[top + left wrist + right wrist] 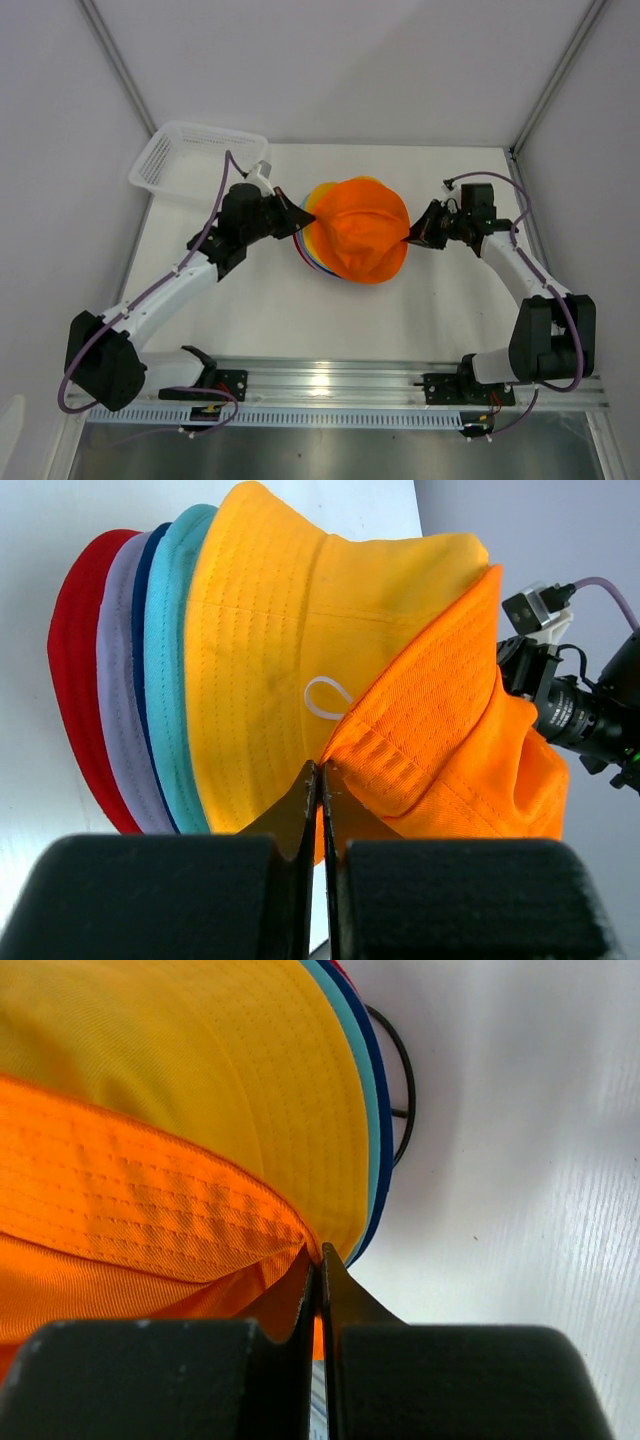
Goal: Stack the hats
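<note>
An orange hat (365, 240) lies spread over a pile of hats at the table's middle. My left gripper (305, 215) is shut on its left brim and my right gripper (412, 238) is shut on its right brim. In the left wrist view the jaws (322, 770) pinch the orange hat's (450, 740) brim; behind it are nested a yellow hat (270, 660), teal hat (175, 660), dark blue hat (148, 630), lilac hat (120, 680) and red hat (80, 660). In the right wrist view the gripper (320, 1255) holds the orange brim (120, 1210) over the yellow hat (200, 1060).
A white slatted basket (190, 160) sits tilted at the back left, just behind my left arm. A black wire stand (402, 1090) shows under the pile's edge. White walls close in the table on both sides and at the back.
</note>
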`<state>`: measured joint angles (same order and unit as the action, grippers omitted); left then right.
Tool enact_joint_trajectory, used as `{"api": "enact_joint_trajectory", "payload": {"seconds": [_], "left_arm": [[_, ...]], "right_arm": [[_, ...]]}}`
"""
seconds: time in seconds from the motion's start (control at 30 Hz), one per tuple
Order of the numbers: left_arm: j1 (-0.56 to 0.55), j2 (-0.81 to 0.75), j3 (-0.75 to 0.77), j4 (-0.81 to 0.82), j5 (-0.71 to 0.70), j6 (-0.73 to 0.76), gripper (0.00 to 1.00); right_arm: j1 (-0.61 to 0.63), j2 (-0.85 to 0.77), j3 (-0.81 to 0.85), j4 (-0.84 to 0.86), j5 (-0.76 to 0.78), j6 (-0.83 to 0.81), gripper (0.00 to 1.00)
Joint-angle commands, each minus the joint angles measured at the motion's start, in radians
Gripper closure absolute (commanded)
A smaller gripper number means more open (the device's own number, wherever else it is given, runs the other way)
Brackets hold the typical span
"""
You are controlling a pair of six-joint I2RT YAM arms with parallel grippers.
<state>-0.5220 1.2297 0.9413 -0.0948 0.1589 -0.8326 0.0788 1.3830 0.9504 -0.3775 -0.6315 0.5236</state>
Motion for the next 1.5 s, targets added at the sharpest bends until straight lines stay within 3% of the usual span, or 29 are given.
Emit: {"api": "enact_joint_trajectory", "payload": {"seconds": [0.0,0.2,0.53,0.7,1.2,1.47], "left_arm": [[0.019,0.013,0.063,-0.006,-0.004,0.033,0.99],[0.019,-0.028,0.096,-0.014,0.056,-0.040,0.99],[0.031,-0.055,0.119,-0.138,-0.093,-0.132,0.99],[0.088,-0.007,0.067,-0.095,-0.071,-0.164,0.99],[0.097,0.114,0.031,-0.137,-0.076,-0.079,0.99],[0.097,0.139,-0.006,-0.128,-0.027,-0.024,0.99]], "right_arm": [[-0.013,0.007,0.088,0.000,-0.033,-0.014,1.00],[-0.014,-0.059,0.184,-0.066,-0.066,-0.010,1.00],[-0.022,-0.056,0.194,-0.077,-0.047,0.104,1.00],[-0.025,-0.026,0.165,-0.017,-0.054,0.124,1.00],[-0.024,0.151,0.068,0.206,-0.152,0.084,1.00],[-0.014,0.232,0.074,0.183,-0.189,0.053,1.00]]}}
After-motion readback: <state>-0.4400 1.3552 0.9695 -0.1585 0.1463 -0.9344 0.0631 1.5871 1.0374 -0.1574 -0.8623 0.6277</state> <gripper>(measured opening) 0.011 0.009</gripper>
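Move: Both hands already pinch opposite sides of the orange hat, whose middle is about 9 cm right, 1 cm ahead and 4 cm below the left hand, and 12 cm left, 1 cm ahead and 4 cm above the right hand. The middle of the hat stack, yellow on top, is some 4 cm ahead, 8 cm right and 8 cm below the left hand. From the right hand it lies about 4 cm ahead, 13 cm left and at the same height. Keeping their pinch on the orange brim, both hands first lift over the stack, the right by about 8 cm and the left by only half that, while the right edges forward. Then both lower the hat onto the yellow one, the left going down about 8 cm to end below its start, the right sinking some 7 cm, and both work a few centimetres forward and left as the left wrist tips down some 10 degrees. ##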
